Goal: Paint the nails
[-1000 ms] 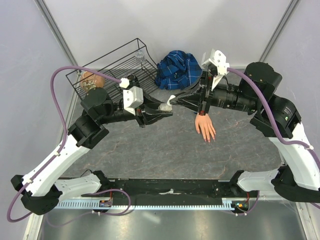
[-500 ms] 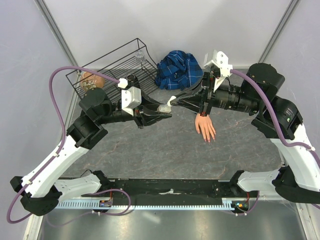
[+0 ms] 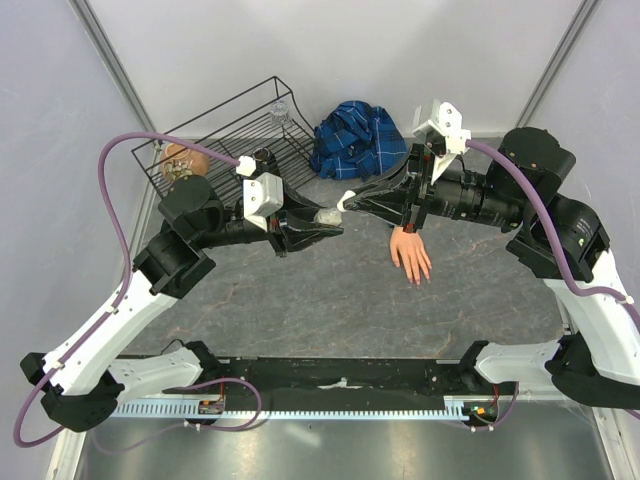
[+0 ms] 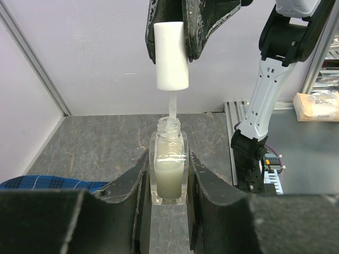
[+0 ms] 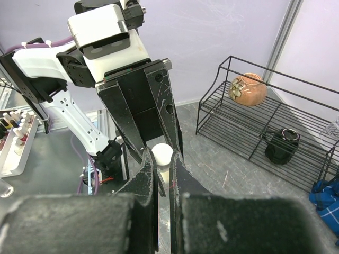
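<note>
A small flesh-coloured mannequin hand [image 3: 410, 255] lies palm down on the table, its pinkish nails [image 3: 419, 279] pointing toward the near edge. Its wrist is hidden under my right arm. My left gripper [image 3: 330, 217] [image 4: 168, 182] is shut on a clear bottle [image 4: 169, 169] of whitish polish, held upright above the table. My right gripper [image 3: 350, 200] [image 5: 163, 159] is shut on the white cap [image 4: 171, 55] [image 5: 162, 154]. The cap is raised off the bottle, and its thin brush stem [image 4: 171, 108] still reaches into the open neck. Both grippers meet left of the hand.
A black wire rack [image 3: 225, 130] [image 5: 265, 121] stands at the back left, holding a brown pot [image 3: 180, 160] [image 5: 248, 90] and a black object [image 3: 262, 158] [image 5: 282, 145]. A blue plaid cloth [image 3: 357, 137] lies bunched at the back centre.
My right gripper has lifted slightly with the cap, drawing it up off the bottle. The left gripper and the bottle have stayed put.
</note>
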Robot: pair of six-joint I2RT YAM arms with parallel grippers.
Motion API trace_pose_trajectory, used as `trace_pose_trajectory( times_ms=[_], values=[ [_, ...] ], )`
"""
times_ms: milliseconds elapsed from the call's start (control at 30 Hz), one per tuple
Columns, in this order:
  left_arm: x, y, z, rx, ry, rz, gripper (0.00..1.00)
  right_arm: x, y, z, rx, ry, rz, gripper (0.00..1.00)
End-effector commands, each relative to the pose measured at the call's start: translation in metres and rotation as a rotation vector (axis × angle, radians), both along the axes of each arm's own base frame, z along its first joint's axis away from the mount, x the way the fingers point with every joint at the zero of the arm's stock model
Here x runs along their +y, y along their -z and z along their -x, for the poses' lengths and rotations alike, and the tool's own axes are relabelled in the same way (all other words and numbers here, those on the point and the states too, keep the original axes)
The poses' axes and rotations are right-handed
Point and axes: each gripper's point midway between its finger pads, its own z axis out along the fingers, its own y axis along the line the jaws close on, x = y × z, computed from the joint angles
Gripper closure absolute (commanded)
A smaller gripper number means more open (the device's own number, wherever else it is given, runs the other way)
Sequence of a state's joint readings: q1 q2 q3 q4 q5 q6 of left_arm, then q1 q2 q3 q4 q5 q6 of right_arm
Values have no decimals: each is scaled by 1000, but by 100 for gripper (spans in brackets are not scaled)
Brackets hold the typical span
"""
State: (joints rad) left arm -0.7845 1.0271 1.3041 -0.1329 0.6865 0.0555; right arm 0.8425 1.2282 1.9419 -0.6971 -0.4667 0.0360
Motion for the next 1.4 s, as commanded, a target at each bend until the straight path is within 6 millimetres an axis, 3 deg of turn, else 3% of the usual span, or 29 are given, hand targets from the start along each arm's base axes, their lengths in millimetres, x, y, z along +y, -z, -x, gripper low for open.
trace_pose_trajectory(
  times_ms=[0, 767, 933, 1000, 1033, 1133, 1167, 1200, 1233, 1367],
  values=[
    [8, -17, 3, -22, -16, 43, 98, -8, -15, 5, -42, 10, -29, 100],
    [11, -14, -2, -20, -51, 34, 98, -23, -24, 0, -51, 98, -56, 100],
    [15, -13, -17, -21, -145, 40, 98, -48, -25, -20, -22, 291, -85, 100],
    [23, -15, -32, -28, -244, 51, 98, -60, -16, -29, 10, 379, -84, 100],
    [26, -15, -37, -32, -280, 53, 98, -74, -10, -43, 55, 501, -94, 100],
    [39, -23, -54, -53, -406, 74, 98, -96, 24, -63, 164, 688, -79, 100],
    [41, -26, -56, -63, -419, 77, 98, -94, 50, -70, 204, 728, -34, 100],
    [43, -32, -56, -74, -428, 88, 98, -101, 59, -70, 223, 754, -32, 100],
    [44, -34, -58, -76, -442, 93, 98, -103, 85, -77, 262, 809, 8, 100],
    [47, -43, -60, -47, -465, 123, 98, -114, 151, -82, 371, 922, 142, 100]
  ],
)
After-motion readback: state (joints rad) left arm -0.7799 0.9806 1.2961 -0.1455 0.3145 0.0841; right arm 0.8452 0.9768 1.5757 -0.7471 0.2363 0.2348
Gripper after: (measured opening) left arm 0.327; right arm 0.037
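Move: The right hand, holding the white cap with its brush, has the mannequin hand about 24 cm ahead, 20 cm to its right and some 50 cm below. The plaid sleeve runs on about 28 cm farther out than the mannequin hand; the polish bottle sits about 7 cm straight under the right hand, 3 cm to its left. From the left hand, which grips that bottle, the mannequin hand is about 24 cm ahead, 24 cm right and 43 cm down. The brush comes free of the bottle mouth as the right hand, keeping its pinch on the cap, eases right and barely up, then sweeps faster right, down and forward towards the mannequin hand, about 10 cm right and 9 cm down, swinging some 40 degrees clockwise. Late on, the left hand carries the bottle about 5 cm forward and a little left, turning some 20 degrees counter-clockwise. ##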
